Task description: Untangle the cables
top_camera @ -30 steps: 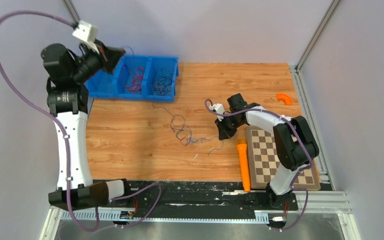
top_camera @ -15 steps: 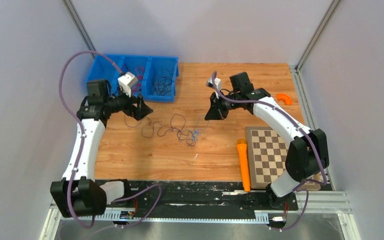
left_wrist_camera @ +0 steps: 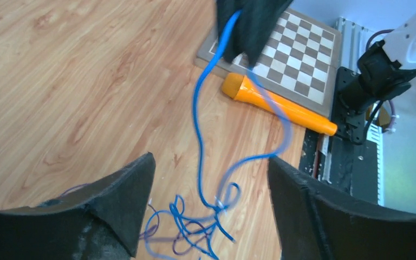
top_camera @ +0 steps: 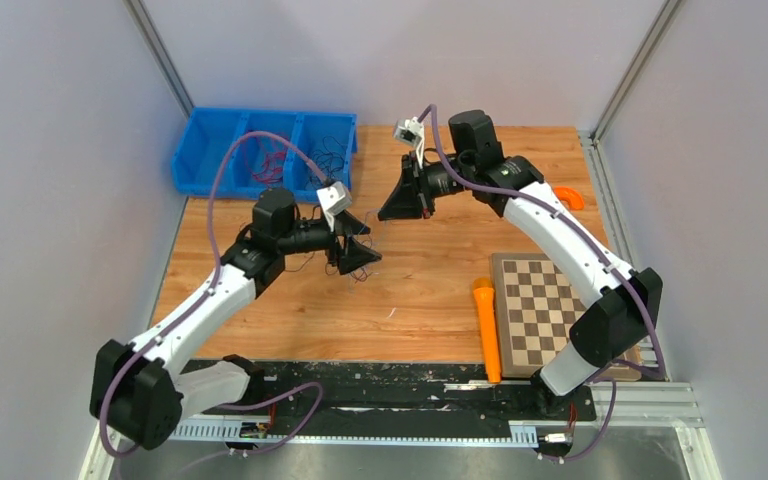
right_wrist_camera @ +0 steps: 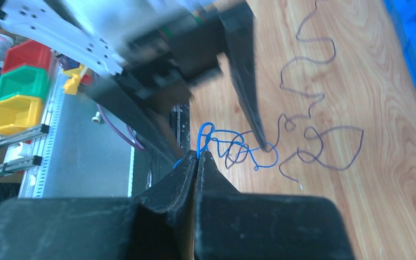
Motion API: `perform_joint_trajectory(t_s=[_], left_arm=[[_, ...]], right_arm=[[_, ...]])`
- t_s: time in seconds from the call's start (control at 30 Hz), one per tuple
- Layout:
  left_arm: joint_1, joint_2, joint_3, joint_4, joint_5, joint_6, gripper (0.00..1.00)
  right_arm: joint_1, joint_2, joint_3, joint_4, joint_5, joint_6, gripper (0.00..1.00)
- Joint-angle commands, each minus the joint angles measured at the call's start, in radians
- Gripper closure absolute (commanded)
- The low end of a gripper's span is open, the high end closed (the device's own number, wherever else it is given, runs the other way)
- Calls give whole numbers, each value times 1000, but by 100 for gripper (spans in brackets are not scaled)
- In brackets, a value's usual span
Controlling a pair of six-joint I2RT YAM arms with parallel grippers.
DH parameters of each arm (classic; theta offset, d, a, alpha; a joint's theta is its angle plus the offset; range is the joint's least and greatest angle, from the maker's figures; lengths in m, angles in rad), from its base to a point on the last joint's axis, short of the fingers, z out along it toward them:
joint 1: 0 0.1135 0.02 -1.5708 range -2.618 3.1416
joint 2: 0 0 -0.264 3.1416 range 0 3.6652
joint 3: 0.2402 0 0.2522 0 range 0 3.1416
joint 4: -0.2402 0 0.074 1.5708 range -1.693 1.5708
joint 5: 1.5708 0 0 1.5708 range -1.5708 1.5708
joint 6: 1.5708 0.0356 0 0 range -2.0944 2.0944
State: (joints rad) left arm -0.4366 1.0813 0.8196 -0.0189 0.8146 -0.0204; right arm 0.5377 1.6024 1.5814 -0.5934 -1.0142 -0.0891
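A thin blue cable hangs from my right gripper, which is shut on its upper end above the table. The cable's lower part lies in a tangle with a purplish cable on the wood. My left gripper is open and hovers high over that tangle, with the hanging blue strand between its fingers and touching neither. In the top view the left gripper sits just left of and below the right gripper. More red and black cables lie in the blue bin.
The blue three-part bin stands at the back left. A chessboard and an orange cylinder lie at the front right. An orange curved piece sits near the right edge.
My left arm swung from the bin down to mid-table and its gripper opened. My right gripper rose up and back, lifting the blue cable.
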Motion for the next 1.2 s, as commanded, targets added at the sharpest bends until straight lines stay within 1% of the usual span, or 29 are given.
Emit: perform_joint_trajectory(t_s=[0.0,0.03,0.07,0.1,0.13,0.17,0.2,0.23,0.3,0.4,0.43,0.47,0.5,0.57,0.6,0.67,0.7,0.8,0.83,0.9,0.93,1.0,1.1,1.17], left_arm=[[-36,96,-37,162,-49,-92,24],[-37,119,-66,130,-47,-55,32],[-36,124,-85,114,-51,-29,36],[-26,121,-137,96,-58,7,41],[-17,108,-168,98,-66,23,44],[15,100,-225,108,-68,33,48],[34,85,-247,113,-70,31,50],[77,80,-283,117,-71,28,55],[146,73,-313,139,-65,-32,60],[179,86,-294,104,-63,-41,59],[181,88,-270,62,-65,-19,55],[182,90,-256,43,-83,-8,54],[184,90,-237,-15,-97,12,53],[192,85,-219,-86,-145,57,56],[208,76,-217,-115,-157,76,62],[240,58,-219,-146,-159,92,68],[248,52,-215,-159,-154,104,68],[259,3,-196,-234,-156,177,61],[262,-23,-195,-240,-161,180,61],[269,-47,-198,-259,-179,180,74],[272,-47,-196,-280,-187,187,88],[273,-35,-191,-328,-220,216,99],[287,-24,-189,-375,-290,259,100],[303,-20,-190,-417,-333,332,100]], right_arm=[[3,-40,111,64,-89,75,100],[-6,-44,134,64,-88,79,100],[-24,-48,153,66,-90,83,100],[-60,-50,174,71,-95,107,100],[-87,-55,193,80,-102,133,100],[-121,-58,210,87,-109,148,100],[-146,-63,223,95,-115,159,100],[-169,-66,236,103,-119,168,100],[-200,-73,256,110,-119,179,100],[-221,-78,263,121,-113,187,100],[-224,-78,261,123,-109,189,100],[-229,-79,260,125,-105,190,100],[-238,-82,259,125,-102,189,100],[-258,-89,255,135,-92,190,100],[-265,-94,247,139,-82,187,100],[-275,-100,225,152,-67,184,100],[-276,-103,213,156,-61,181,100],[-277,-110,163,176,-52,179,100],[-277,-116,152,178,-37,171,100],[-282,-129,137,194,-13,167,100],[-288,-131,137,205,-13,171,100],[-320,-130,154,219,-13,179,100],[-401,-124,189,234,-4,199,100],[-464,-124,200,250,10,210,100]])
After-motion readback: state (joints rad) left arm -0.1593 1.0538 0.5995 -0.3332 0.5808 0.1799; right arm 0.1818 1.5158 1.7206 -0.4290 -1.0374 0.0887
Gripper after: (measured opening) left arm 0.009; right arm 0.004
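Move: Below the open left fingers, some 15 cm down, 1 cm ahead and 2 cm to the left, hangs the cable tangle. From the right hand, which already grips the blue end, that tangle is about 20 cm below, 3 cm left and 1 cm back. Counted from the left hand, a loose purple strand lies about 7 cm ahead, 11 cm left and 24 cm down, and the orange flashlight some 7 cm back, 23 cm right and 23 cm down. Dropping about 15 cm beside the hanging cable, the left hand narrows its wide-open fingers, then draws some 12 cm left near that height, turning counter-clockwise and shutting on a purple strand late in the pull. Meanwhile the right hand keeps its pinch on the blue end, rising about 12 cm and going out forward and right, away from the left hand. ##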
